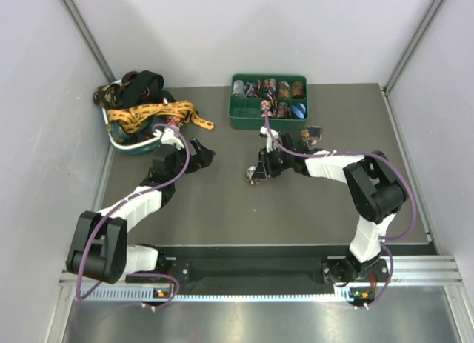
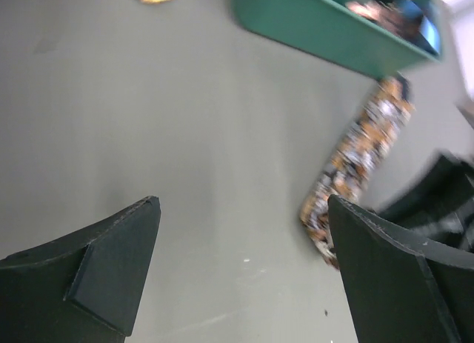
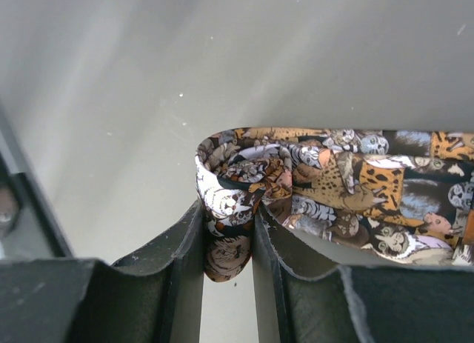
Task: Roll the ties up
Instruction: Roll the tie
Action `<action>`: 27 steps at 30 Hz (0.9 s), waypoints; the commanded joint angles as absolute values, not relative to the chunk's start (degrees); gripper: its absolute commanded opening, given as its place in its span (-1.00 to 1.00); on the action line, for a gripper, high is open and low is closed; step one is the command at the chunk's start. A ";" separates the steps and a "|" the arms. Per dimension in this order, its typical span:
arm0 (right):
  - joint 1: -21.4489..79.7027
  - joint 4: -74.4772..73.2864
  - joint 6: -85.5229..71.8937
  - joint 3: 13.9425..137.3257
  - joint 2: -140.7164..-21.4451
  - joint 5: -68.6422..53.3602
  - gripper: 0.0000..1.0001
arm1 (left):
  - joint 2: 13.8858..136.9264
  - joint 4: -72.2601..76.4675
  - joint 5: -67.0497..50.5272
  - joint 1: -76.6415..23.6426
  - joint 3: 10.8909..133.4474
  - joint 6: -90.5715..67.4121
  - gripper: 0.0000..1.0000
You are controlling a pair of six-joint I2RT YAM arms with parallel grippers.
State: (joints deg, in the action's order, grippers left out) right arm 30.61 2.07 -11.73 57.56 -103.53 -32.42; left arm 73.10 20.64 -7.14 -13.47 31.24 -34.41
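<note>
A brown animal-print tie (image 3: 333,172) lies on the grey table, one end curled into a small loose roll. My right gripper (image 3: 228,232) is shut on that rolled end, seen from above near the table's middle (image 1: 257,174). The rest of the strip (image 2: 363,150) runs back under the right arm, and its far end (image 1: 314,133) shows near the green tray. My left gripper (image 2: 244,261) stands wide open over bare table, left of the strip (image 1: 198,156), with nothing between its fingers.
A green compartment tray (image 1: 241,122) at the back holds several rolled ties. At the back left a white and teal bowl (image 1: 127,146) holds a heap of loose ties, among them a gold-yellow one (image 1: 159,115) and a black one (image 1: 144,82). Walls close in both sides.
</note>
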 commanded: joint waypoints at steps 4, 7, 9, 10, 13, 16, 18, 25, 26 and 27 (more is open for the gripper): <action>26.11 10.71 -17.83 55.11 -108.09 -47.10 -0.64 | 79.88 32.78 -19.25 -18.18 32.25 -26.56 0.98; 24.26 13.35 -21.78 55.37 -111.43 -51.05 -0.65 | 80.86 34.80 -17.94 -21.88 32.35 -21.47 0.96; 22.94 17.74 -24.25 54.50 -112.67 -54.13 -0.65 | 81.21 35.68 -16.18 -25.03 32.43 -19.17 0.95; 22.50 19.06 -26.43 54.23 -113.81 -54.92 -0.65 | 81.47 36.12 -14.61 -26.09 32.26 -16.64 0.93; 21.19 21.70 -29.17 53.97 -115.92 -56.51 -0.65 | 82.88 38.75 -13.01 -29.79 31.91 -12.15 0.91; 20.13 25.83 -32.07 53.00 -117.33 -58.18 -0.65 | 85.60 45.24 -16.24 -31.99 30.86 -9.07 0.96; 19.08 26.63 -32.87 52.56 -117.77 -58.45 -0.65 | 87.96 49.20 -20.74 -32.43 30.50 -8.53 0.98; 16.88 25.14 -32.34 53.96 -119.88 -59.24 -0.65 | 92.55 38.15 -18.98 -34.54 39.01 -0.63 0.98; 16.70 24.53 -32.17 54.66 -119.97 -59.41 -0.65 | 92.64 38.23 -18.90 -34.98 39.20 -0.53 0.98; 16.53 24.00 -31.82 54.84 -120.32 -59.50 -0.65 | 92.90 38.23 -18.72 -34.98 39.72 0.86 0.98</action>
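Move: The tie roll is pinched at the right hand's fingertips; the tie's flat tail end lies about 12 cm farther out and 17 cm to the right of this hand, some 4 cm lower. From the left hand the tie roll is about 17 cm to the right, 4 cm back and 8 cm below. The green box stands roughly 21 cm ahead of the tie roll and 4 cm to the right of it, its middle level with the left hand's target in height. Swinging to the right about 16 cm, with a little back and down, the left hand comes in to the tie roll, wrist turning clockwise some 40 degrees and fingers staying wide open. The right hand keeps its pinch and rolls the tie roll over towards the tail, tipping its fingers up about 30 degrees while easing 3 cm right, slightly forward and down. ##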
